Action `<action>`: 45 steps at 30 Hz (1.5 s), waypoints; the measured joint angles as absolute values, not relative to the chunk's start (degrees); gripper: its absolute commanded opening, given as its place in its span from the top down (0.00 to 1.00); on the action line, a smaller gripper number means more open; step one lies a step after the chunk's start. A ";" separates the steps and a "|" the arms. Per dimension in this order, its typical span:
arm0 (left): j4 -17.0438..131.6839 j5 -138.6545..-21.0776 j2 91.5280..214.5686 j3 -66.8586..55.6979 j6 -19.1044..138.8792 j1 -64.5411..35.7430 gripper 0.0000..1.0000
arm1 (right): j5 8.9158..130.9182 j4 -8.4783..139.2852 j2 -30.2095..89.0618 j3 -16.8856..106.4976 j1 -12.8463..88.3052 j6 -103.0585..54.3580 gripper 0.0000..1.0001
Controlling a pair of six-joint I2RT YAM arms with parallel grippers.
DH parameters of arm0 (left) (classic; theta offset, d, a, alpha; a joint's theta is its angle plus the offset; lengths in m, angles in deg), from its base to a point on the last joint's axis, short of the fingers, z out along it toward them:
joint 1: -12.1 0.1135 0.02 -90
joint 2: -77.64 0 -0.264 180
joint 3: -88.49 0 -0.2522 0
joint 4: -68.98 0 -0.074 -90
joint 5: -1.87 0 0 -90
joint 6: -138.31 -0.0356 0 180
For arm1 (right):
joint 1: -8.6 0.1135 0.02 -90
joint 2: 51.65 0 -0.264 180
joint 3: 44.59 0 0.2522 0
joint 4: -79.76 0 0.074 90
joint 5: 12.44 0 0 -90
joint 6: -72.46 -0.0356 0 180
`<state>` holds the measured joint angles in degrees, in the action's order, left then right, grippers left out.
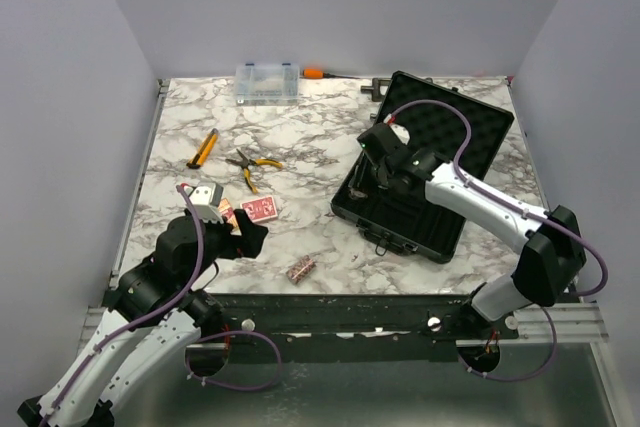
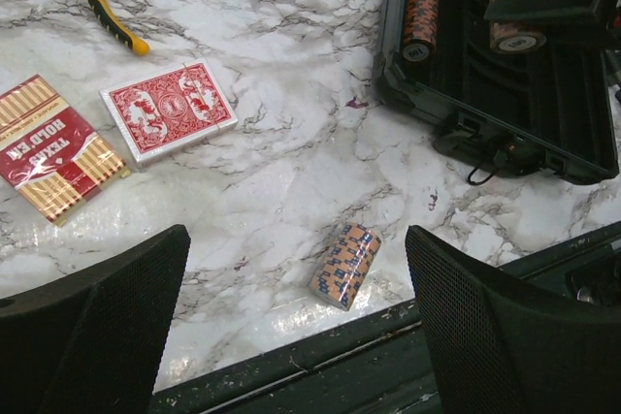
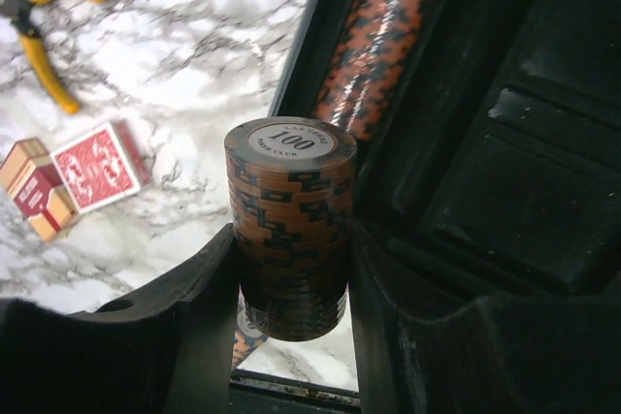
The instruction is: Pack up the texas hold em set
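The black case lies open at the right, its foam lid tilted back. My right gripper hangs over the case's left side, shut on a short brown-red chip roll held upright. Another chip roll lies in a slot of the case. A loose chip roll lies near the table's front edge, well below and to the right of my open left gripper, which holds nothing. A red-backed card deck and a boxed deck lie to its left.
Yellow-handled pliers and a yellow-handled tool lie left of centre. A clear organizer box and an orange-handled tool sit at the back edge. The black frame rail runs right below the loose roll.
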<state>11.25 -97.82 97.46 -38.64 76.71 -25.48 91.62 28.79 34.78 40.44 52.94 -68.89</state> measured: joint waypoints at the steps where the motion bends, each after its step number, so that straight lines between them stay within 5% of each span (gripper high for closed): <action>1: 11.43 -97.82 97.43 -38.75 76.71 -25.48 0.09 | 91.03 28.57 35.19 40.55 51.80 -68.87 0.99; 45: 10.09 -99.29 97.02 -39.10 79.18 -25.46 0.06 | 88.85 22.21 54.34 49.68 37.60 -69.70 0.97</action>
<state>10.09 -99.29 97.02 -39.10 79.18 -25.46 88.85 22.21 54.34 49.68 37.60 -69.70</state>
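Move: The right hand already holds the chip stack marked 100. The empty slot it is bound for has its middle about 6 cm ahead, 7 cm to the right and 12 cm below that hand. The filled chip row lies some 7 cm ahead, 3 cm to the right and 12 cm down; the loose chip stack on the table is roughly 15 cm back, 11 cm to the left and 14 cm down. From the left hand the slot is about 17 cm ahead, 26 cm to the right and 16 cm lower. Down, forward and to the right, the right hand carries the 100 stack across the filled row to the empty slot beside it, travelling about 7 cm forward, as far right, and some 8 cm down. It goes forward early, then mostly sideways, and ends sinking almost straight down; the wrist tips about 15 degrees steeper and turns clockwise as much, the fingers keeping their pinch. ##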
